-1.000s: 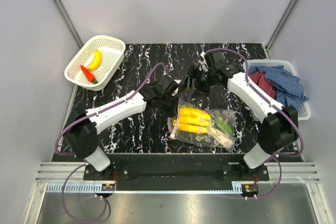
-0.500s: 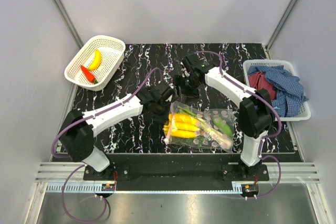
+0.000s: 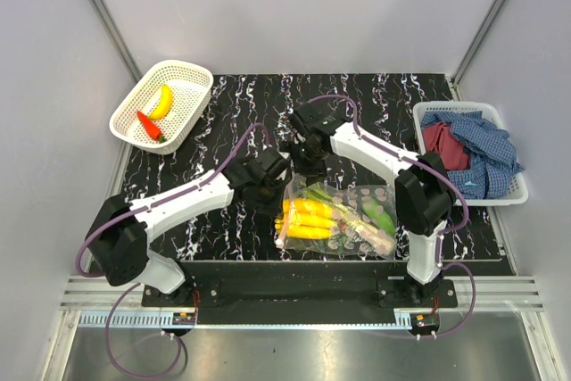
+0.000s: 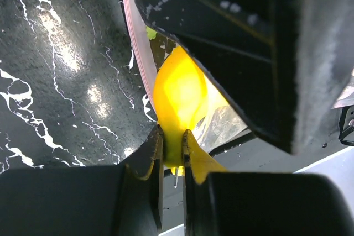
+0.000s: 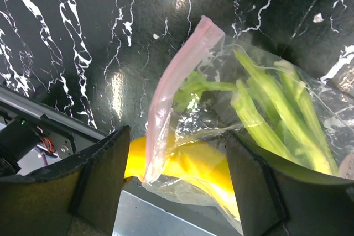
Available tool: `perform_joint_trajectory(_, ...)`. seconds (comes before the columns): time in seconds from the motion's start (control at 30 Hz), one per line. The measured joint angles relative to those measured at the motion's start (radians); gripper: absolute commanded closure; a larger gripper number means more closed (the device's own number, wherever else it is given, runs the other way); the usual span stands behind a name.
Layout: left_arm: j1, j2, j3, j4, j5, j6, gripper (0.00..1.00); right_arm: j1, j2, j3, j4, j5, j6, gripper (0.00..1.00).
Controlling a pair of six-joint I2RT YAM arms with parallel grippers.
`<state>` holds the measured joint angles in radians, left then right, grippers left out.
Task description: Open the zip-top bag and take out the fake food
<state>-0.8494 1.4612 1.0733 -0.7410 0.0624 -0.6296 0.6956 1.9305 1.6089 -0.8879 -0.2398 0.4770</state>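
The clear zip-top bag (image 3: 352, 220) lies on the black marble table, with its pink zip strip (image 5: 177, 92) at the left end. Inside it are fake food pieces: yellow bananas (image 3: 308, 218) and a green leek (image 5: 265, 109). My left gripper (image 4: 172, 136) is at the bag's left mouth (image 3: 275, 194), shut on its edge, with a yellow banana (image 4: 180, 95) behind it. My right gripper (image 5: 176, 147) hangs over the bag's upper left corner (image 3: 308, 160). It is open, and its fingers straddle the zip strip and the banana without touching them.
A white mesh basket (image 3: 183, 73) at the back left holds a banana (image 3: 161, 102) and a red chili (image 3: 150, 126). A white basket (image 3: 500, 194) at the right edge holds a blue checked cloth (image 3: 486, 140) and a red cloth.
The right arm has swung left from the back right to above the bag's left corner. The left gripper and the bag's left end have shifted a little left and nearer.
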Motion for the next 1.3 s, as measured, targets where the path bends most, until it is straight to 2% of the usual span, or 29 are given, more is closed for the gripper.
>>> perform_joint_trajectory(0.13, 0.001, -0.014, -0.029, 0.021, 0.002, -0.011, 1.0, 0.019, 0.006, -0.005, 0.018, 0.015, 0.019, 0.34)
perform_joint_trajectory(0.27, 0.001, -0.014, -0.042, 0.04, 0.004, -0.021, 1.0, 0.039, 0.027, -0.012, 0.039, 0.022, 0.031, 0.5)
perform_joint_trajectory(0.33, 0.002, -0.014, -0.05, 0.052, 0.004, -0.026, 1.0, 0.052, 0.036, -0.023, 0.048, 0.023, 0.039, 0.51)
perform_joint_trajectory(0.4, 0.004, -0.014, -0.063, 0.063, 0.005, -0.033, 1.0, 0.061, 0.045, -0.029, 0.05, 0.023, 0.043, 0.6)
perform_joint_trajectory(0.43, 0.005, -0.015, -0.069, 0.066, 0.005, -0.035, 1.0, 0.064, 0.048, -0.034, 0.055, 0.027, 0.044, 0.72)
perform_joint_trajectory(0.67, 0.019, -0.055, -0.113, 0.086, 0.011, -0.058, 1.0, 0.068, 0.051, -0.052, 0.082, 0.035, 0.053, 1.0)
perform_joint_trajectory(0.9, 0.097, -0.128, -0.073, -0.016, 0.016, -0.028, 1.0, 0.067, 0.027, -0.008, 0.129, -0.078, 0.06, 1.0)
perform_joint_trajectory(1.17, 0.158, -0.145, 0.327, -0.286, -0.053, 0.085, 1.0, 0.008, -0.048, 0.241, 0.175, -0.261, 0.13, 1.0)
perform_joint_trajectory(1.3, 0.159, -0.141, 0.525, -0.422, -0.14, 0.143, 1.0, -0.056, -0.121, 0.248, 0.204, -0.323, 0.141, 1.0)
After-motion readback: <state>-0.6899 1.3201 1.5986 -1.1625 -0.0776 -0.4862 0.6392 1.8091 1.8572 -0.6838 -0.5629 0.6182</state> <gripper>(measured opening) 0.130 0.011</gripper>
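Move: The right gripper stands open over the bag's pink zip strip: the part to pinch lies about 2 cm back, 2 cm left and 3 cm below it. From that hand the fake bananas' middle is some 10 cm back and 2 cm right, the celery about 10 cm back and 13 cm right. The left gripper already holds the bananas' end, their middle some 8 cm to its right; the white basket lies roughly 27 cm ahead and 27 cm left of it. Keep the left fingers shut on the bananas' end, easing down slightly, while you lower the right gripper about 3 cm, slightly back and left, and close it on the zip strip. Then raise both hands together quickly, some 20 cm, carrying them left and forward; swing the right fingertips about 35 degrees leftward and the left ones about 20 degrees forward. ##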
